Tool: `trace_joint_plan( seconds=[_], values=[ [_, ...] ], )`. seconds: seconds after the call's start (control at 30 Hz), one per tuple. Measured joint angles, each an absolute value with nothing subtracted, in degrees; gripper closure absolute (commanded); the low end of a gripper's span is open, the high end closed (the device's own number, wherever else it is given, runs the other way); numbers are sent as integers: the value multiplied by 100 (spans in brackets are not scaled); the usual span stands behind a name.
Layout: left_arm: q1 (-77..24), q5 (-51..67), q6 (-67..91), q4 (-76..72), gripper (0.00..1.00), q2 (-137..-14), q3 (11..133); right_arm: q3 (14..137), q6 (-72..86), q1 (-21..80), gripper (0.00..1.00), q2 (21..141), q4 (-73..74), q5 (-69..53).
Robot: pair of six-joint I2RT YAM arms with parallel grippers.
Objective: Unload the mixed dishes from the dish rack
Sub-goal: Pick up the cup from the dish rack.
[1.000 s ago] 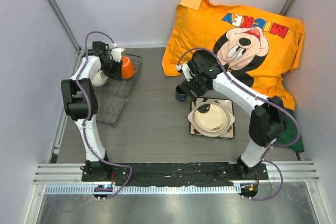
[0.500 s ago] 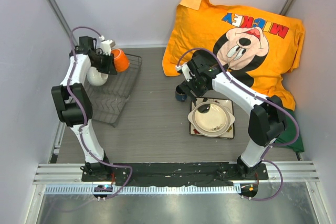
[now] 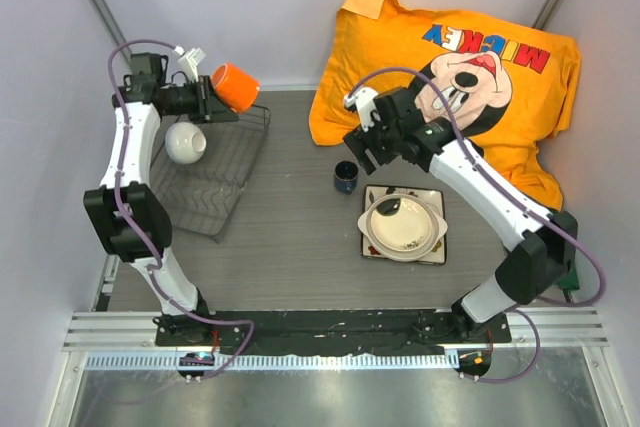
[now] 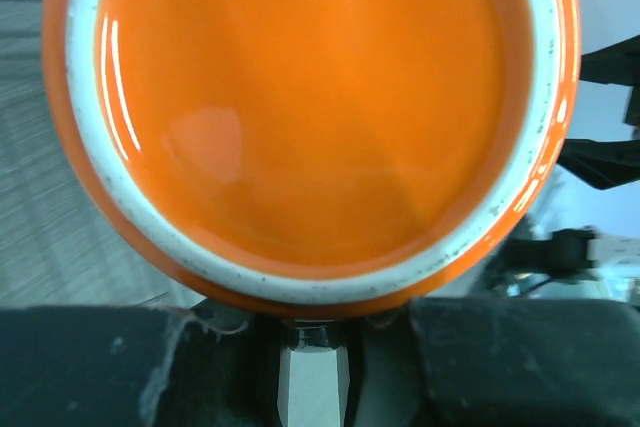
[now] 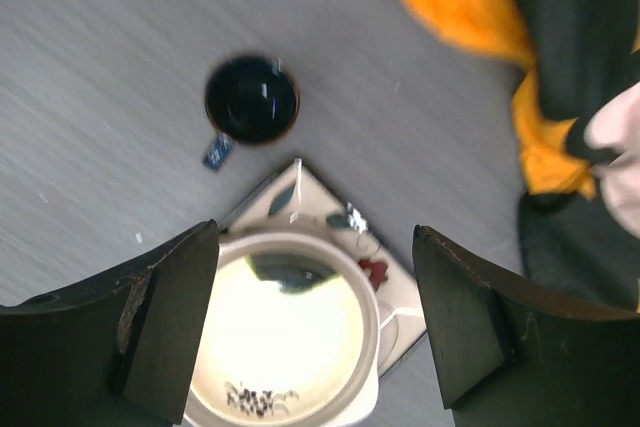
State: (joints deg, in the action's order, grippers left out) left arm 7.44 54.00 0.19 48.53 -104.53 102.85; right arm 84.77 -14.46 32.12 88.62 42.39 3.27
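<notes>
My left gripper (image 3: 212,95) is shut on the orange mug (image 3: 236,87) and holds it in the air above the far end of the dish rack (image 3: 222,187). In the left wrist view the mug's orange underside (image 4: 320,107) fills the frame above the left gripper (image 4: 315,322). A small white bowl (image 3: 186,142) sits in the rack. My right gripper (image 3: 362,147) (image 5: 315,317) hangs open and empty above the table. Below it the dark-blue cup (image 3: 346,177) (image 5: 251,99) stands upright beside the cream bowl (image 3: 403,225) (image 5: 285,347), which rests on the square flowered plate (image 3: 436,253) (image 5: 340,217).
An orange Mickey Mouse cloth (image 3: 450,57) (image 5: 470,7) covers the back right of the table. Grey walls close in the left, back and right sides. Bare grey tabletop (image 3: 290,217) lies between the rack and the plate.
My left arm has lifted the orange mug up and back out of the rack. My right gripper has risen away from the dark-blue cup, which stays on the table.
</notes>
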Motion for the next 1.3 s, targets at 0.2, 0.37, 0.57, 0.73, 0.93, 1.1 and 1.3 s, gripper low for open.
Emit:
trace_joint_plan(
  seconds=[0.2,0.37,0.57,0.73,0.93,1.1,1.3],
  values=[
    [593,6184,1365,3900,100,-9891,9810,9070,-1111,3179,20,8315,3629,-51],
    [228,6692,3203,2305,100,-9542,9074,9426,-650,3131,21,8230,3282,-530],
    [-294,6860,6095,-827,100,-9376,8128,9588,-248,3103,21,8357,3044,-1039],
    [-711,6792,8136,-2976,100,-9413,7931,9500,-62,3094,21,8296,2554,-1382],
    [-1219,6687,9306,-4497,100,-9413,7791,9343,38,3065,22,8187,2036,-1579],
    [-1531,6641,9730,-4991,100,-9411,7500,9332,38,3022,22,8176,1811,-1673],
    [-1664,6565,9904,-5177,100,-9386,7157,9332,36,2993,22,8176,1752,-1743]
  ],
)
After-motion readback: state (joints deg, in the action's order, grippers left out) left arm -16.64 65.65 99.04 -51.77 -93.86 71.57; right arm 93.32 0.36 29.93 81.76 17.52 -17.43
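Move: The orange cup is already up off the rack in the left fingers; the open right gripper it is being taken to lies about 29 cm to this hand's right, 8 cm back and 4 cm lower. The white cup in the rack is some 10 cm to this hand's left, 2 cm back and 18 cm down. From the right hand, the orange cup is about 24 cm left, 10 cm ahead and 7 cm up, the blue cup 5 cm left, level fore and aft, and the plate 8 cm right, 8 cm back, both roughly 17 cm below. The orange cup, still gripped by the left fingers, is carried about 19 cm right, rising some 14 cm and drawing back 12 cm, while the left wrist rolls its left side down and swings clockwise. The right hand climbs about 20 cm off the blue cup's side, drifting 7 cm left and tipping its open fingers up towards the orange cup's mouth; contact with it can't be made out. ##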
